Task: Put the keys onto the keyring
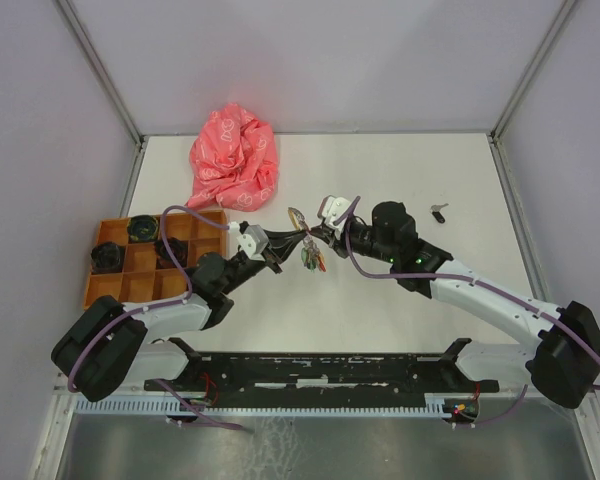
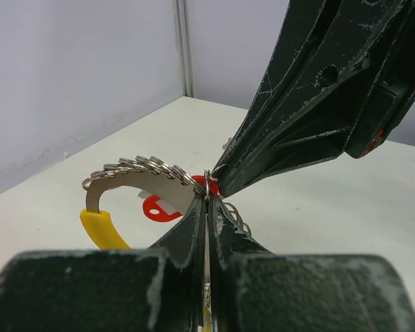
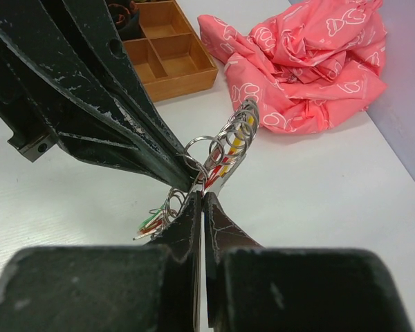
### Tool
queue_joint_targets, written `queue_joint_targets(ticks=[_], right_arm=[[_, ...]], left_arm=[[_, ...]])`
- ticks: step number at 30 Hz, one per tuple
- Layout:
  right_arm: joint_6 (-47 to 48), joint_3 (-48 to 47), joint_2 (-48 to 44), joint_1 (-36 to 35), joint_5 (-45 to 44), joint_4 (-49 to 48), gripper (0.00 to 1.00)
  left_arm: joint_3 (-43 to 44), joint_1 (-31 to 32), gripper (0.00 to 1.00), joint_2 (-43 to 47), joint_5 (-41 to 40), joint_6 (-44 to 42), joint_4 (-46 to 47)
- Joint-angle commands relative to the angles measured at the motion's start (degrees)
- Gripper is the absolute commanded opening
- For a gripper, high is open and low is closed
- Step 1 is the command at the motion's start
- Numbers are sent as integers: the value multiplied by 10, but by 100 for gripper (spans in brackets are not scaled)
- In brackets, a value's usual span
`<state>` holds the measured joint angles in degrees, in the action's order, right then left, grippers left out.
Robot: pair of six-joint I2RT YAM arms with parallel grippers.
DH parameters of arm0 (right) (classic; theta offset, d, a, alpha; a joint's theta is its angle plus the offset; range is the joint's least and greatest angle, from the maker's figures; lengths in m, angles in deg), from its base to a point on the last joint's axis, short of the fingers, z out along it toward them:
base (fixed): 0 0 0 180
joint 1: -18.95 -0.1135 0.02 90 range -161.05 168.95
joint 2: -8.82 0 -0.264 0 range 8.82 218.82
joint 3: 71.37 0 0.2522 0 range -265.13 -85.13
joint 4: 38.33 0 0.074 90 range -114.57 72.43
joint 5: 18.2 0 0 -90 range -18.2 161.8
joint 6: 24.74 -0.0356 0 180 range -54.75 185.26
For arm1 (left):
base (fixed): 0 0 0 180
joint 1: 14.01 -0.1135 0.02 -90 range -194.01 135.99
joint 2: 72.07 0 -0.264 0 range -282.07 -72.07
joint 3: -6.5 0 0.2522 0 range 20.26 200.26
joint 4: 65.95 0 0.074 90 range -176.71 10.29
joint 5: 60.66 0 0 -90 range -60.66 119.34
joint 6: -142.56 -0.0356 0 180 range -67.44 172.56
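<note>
The keyring (image 1: 306,248) is a bundle of several silver rings on a curved metal plate with a yellow grip, held above the table between both arms. In the left wrist view its rings (image 2: 142,166) fan out to the left, with a red plastic key head (image 2: 159,206) hanging behind them. My left gripper (image 2: 207,195) is shut on one ring. My right gripper (image 3: 204,196) meets it tip to tip and is shut on the same bundle (image 3: 229,135). A black-headed key (image 1: 438,211) lies alone on the table, behind the right arm.
A crumpled pink cloth (image 1: 235,157) lies at the back of the table. An orange compartment tray (image 1: 195,228) with dark round parts stands at the left, beside the left arm. Grey walls close in the table on three sides.
</note>
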<state>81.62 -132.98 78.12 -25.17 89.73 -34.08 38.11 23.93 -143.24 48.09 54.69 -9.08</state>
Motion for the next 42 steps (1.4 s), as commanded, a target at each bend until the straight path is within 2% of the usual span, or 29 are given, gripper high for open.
queue_joint_targets(ticks=[1,4,13,20,22,23,30,36,42], right_arm=[[20,-36,-7,3,2,-4,1],[34,-43,-7,4,10,13,1],[89,-81,-9,3,4,86,1],[130,-125,11,-9,-4,159,1],[152,-134,13,-18,-16,177,1],[161,-136,15,-24,-25,184,1],[221,-147,25,-58,-83,211,1],[268,-140,22,-72,-102,205,1],[292,-126,13,-78,-105,194,1]], left_arm=[[24,-1,3,10,15,18,57],[25,-1,3,8,18,16,47],[20,-1,25,21,23,-3,-13],[9,-1,34,49,35,-24,-71],[9,-1,48,68,25,-40,-112],[9,-1,50,77,21,-50,-132],[-4,1,53,131,-10,-83,-178],[12,2,48,108,51,-109,-186],[20,3,47,104,62,-124,-193]])
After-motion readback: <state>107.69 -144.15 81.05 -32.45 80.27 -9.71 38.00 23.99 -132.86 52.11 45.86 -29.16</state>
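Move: Both hands' closed fingertips meet at the keyring's metal band, its middle about 1 cm ahead, 1 cm left and 2 cm below the left hand, and about 1 cm ahead, 2 cm left and 1 cm below the right. From the left hand, the hanging key bunch is some 5 cm back, 1 cm right and 5 cm down; the yellow tag is roughly 3 cm ahead, 1 cm left and 3 cm down. The pink bag lies about 19 cm ahead, 18 cm left and 20 cm below it. The left hand opens its fingers to about half, freeing its pinch on the keyring, and eases back and down around 3 cm in all, with a brief bob up on the way, its fingertips tipping down some 10 degrees until the open fingers stand to either side of the band among the rings. Meanwhile the right hand keeps its pinch on the small ring by the red tag and tips its fingertips down while rolling, some 30 degrees altogether, drifting back and down by roughly 1.5 cm each to bring the keyring round in front of the left fingers. ##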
